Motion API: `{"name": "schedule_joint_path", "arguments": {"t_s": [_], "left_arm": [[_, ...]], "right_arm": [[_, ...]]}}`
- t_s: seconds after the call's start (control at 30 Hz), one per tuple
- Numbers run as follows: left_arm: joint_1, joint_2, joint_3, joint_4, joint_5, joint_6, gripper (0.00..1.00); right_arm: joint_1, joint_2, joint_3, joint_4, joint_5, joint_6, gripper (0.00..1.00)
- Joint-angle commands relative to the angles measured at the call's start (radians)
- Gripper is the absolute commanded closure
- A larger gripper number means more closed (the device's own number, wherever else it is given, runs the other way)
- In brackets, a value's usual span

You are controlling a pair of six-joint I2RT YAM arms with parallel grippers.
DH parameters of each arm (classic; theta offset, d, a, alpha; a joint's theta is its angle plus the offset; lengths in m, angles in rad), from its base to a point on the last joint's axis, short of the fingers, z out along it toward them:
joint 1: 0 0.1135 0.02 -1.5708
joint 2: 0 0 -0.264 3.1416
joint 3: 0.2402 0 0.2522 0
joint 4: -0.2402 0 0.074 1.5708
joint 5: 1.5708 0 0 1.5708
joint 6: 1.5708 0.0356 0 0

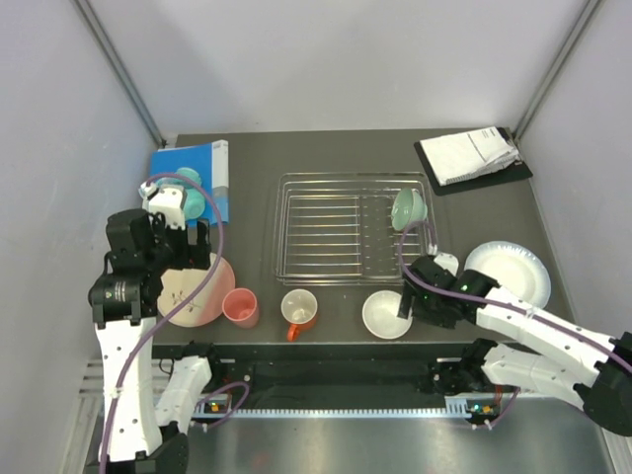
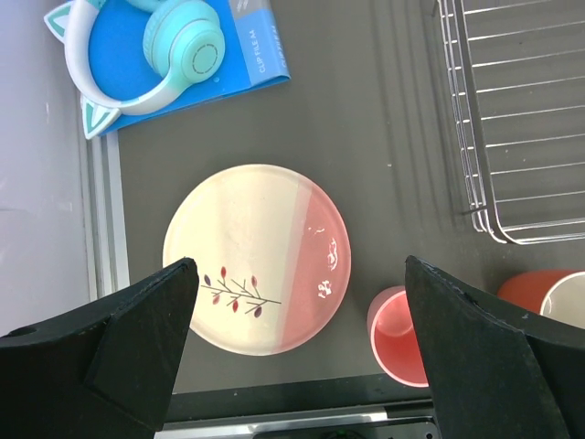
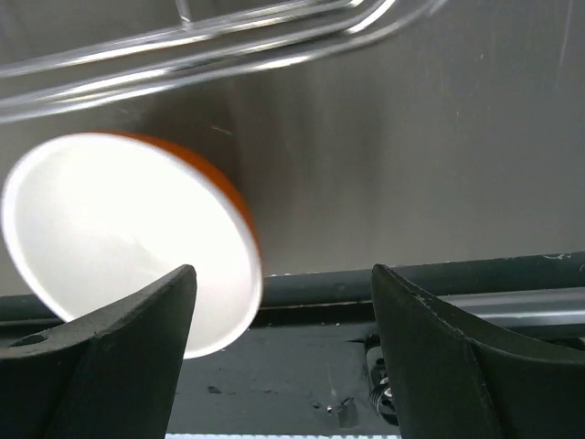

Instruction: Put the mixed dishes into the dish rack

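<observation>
The dish rack [image 1: 346, 232] [image 2: 512, 119] is a silver wire frame at the table's middle. A mint-green bowl [image 1: 409, 209] rests tilted in its right end. In front of it stand the pink cup [image 1: 240, 307] [image 2: 399, 338], the orange mug [image 1: 299, 310] [image 2: 548, 297] and the orange white-lined bowl [image 1: 386, 314] [image 3: 119, 238]. The cream-and-pink plate [image 1: 202, 296] [image 2: 256, 247] lies at the left. My left gripper [image 1: 184, 255] [image 2: 300, 265] hovers open above it. My right gripper [image 1: 404, 301] [image 3: 283, 270] is open just right of the orange bowl, its left finger over the rim. A white shallow bowl [image 1: 509, 274] sits far right.
A blue book [image 1: 193, 178] [image 2: 183, 55] with mint headphones [image 2: 155, 46] on it lies at the back left. White papers on a black board [image 1: 469, 158] lie at the back right. The table's dark front edge [image 3: 411, 274] runs close under both grippers.
</observation>
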Motion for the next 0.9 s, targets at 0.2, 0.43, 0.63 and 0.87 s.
{"name": "schedule_joint_path", "arguments": {"t_s": [0.2,0.43,0.63,0.87], "left_arm": [[0.002,0.007,0.067,0.023,0.009,0.016,0.01],[0.002,0.006,0.06,0.023,0.006,0.018,0.01],[0.002,-0.002,0.047,0.025,-0.004,0.021,0.01],[0.002,-0.003,0.052,0.021,-0.002,0.021,0.01]], "right_arm": [[-0.099,0.035,-0.104,0.242,-0.157,-0.07,0.23],[-0.127,0.055,-0.178,0.361,-0.186,-0.077,0.36],[-0.128,0.01,-0.213,0.391,-0.187,-0.065,0.6],[-0.125,-0.042,-0.226,0.354,-0.151,-0.045,0.98]]}}
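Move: The white bowl's middle lies about 8 cm left of the right gripper, roughly 1 cm ahead and 6 cm below. From this gripper, the dish rack's middle is some 20 cm ahead and 15 cm left, the green bowl 25 cm ahead and 3 cm left, and the orange mug about 28 cm left and 2 cm ahead. From the left gripper, the white bowl sits some 39 cm right, 10 cm back and 26 cm below. Lower the right gripper about 4 cm beside the white bowl, easing it some 2.5 cm left and a little forward so the fingers straddle the right-hand rim. Roll the hand about 10 degrees, left side up, on the way. Close the open fingers over the second half and pinch the rim between them. ##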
